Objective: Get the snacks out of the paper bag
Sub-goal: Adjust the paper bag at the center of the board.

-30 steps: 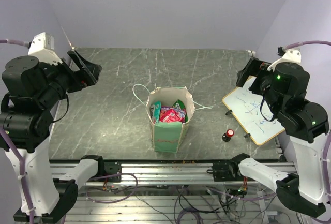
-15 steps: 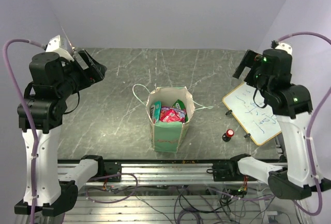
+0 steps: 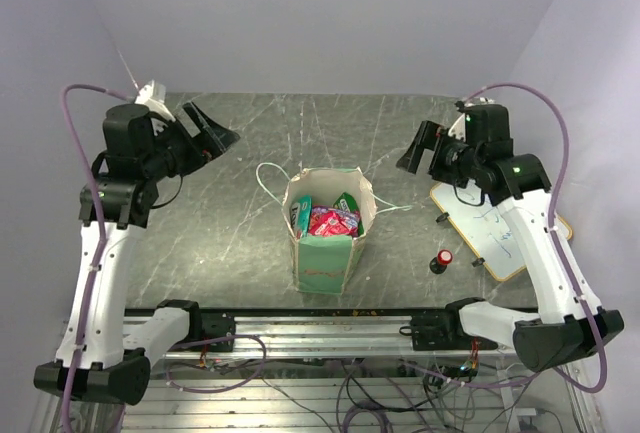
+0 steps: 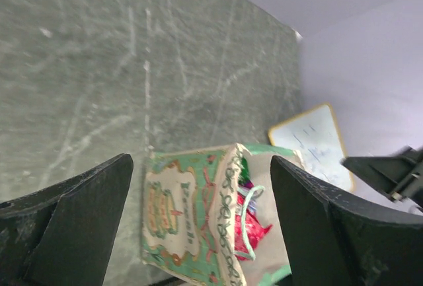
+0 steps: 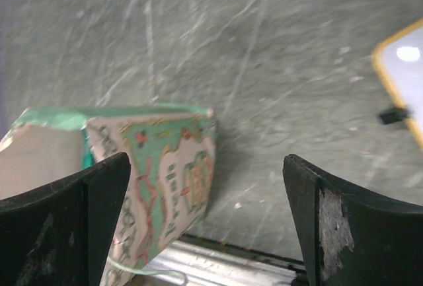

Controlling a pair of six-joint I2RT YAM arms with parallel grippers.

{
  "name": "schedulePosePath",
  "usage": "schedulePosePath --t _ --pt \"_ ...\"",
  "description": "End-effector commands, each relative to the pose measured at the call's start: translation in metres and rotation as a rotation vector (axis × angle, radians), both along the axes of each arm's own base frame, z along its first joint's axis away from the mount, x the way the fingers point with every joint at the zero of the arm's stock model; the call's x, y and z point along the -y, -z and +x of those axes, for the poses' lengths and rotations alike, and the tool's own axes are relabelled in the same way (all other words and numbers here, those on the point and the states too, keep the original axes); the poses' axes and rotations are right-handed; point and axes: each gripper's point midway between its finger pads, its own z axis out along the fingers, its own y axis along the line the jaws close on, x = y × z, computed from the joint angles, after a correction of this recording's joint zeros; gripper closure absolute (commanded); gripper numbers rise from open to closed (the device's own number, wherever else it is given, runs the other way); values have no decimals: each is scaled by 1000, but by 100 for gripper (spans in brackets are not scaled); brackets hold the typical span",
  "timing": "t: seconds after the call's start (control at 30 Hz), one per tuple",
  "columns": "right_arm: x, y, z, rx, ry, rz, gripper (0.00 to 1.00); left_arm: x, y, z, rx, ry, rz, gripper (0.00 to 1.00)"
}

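The paper bag (image 3: 325, 253) stands upright and open in the middle of the table, tan with mint-green panels and red print. Snacks (image 3: 332, 220) show inside it: a red packet, with green and blue ones beside it. The bag also shows in the left wrist view (image 4: 185, 213) with a red packet (image 4: 254, 230) inside, and in the right wrist view (image 5: 168, 174). My left gripper (image 3: 205, 128) is open and empty, raised to the bag's far left. My right gripper (image 3: 418, 153) is open and empty, raised to the bag's far right.
A wood-framed whiteboard (image 3: 500, 228) lies at the table's right edge, also in the left wrist view (image 4: 310, 141). A small red-topped black knob (image 3: 441, 259) stands between it and the bag. White string handles (image 3: 268, 178) stick out at the bag's left and right sides. A metal rail (image 3: 320, 328) runs along the near edge.
Both arms have come down and swung inward toward the table's middle; both grippers now sit closer to the bag. The bag and the snacks have not moved.
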Motion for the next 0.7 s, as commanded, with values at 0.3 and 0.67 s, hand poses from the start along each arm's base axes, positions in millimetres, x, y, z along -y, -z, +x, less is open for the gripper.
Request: schedulePosePath --t 0.3,0.67 --pt "-104 25 -76 -311 -557 592 4 116 44 -47 -145 496 -229 4" --pt "-108 7 -88 -293 -589 670 25 140 61 -54 -210 502 -245 28"
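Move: The left hand's aim, the bag's left handle, lies about 11 cm to its right, 8 cm back and 9 cm lower. From the right hand, the right handle is roughly 6 cm left, 10 cm back and 6 cm down. The bag's mouth is some 23 cm right, 12 cm back and 12 cm below the left hand; from the right hand it is 17 cm left, 12 cm back and 4 cm down. Both hands swing some 15 cm inward and back to the bag's handles, left sinking, fingers starting to close. ##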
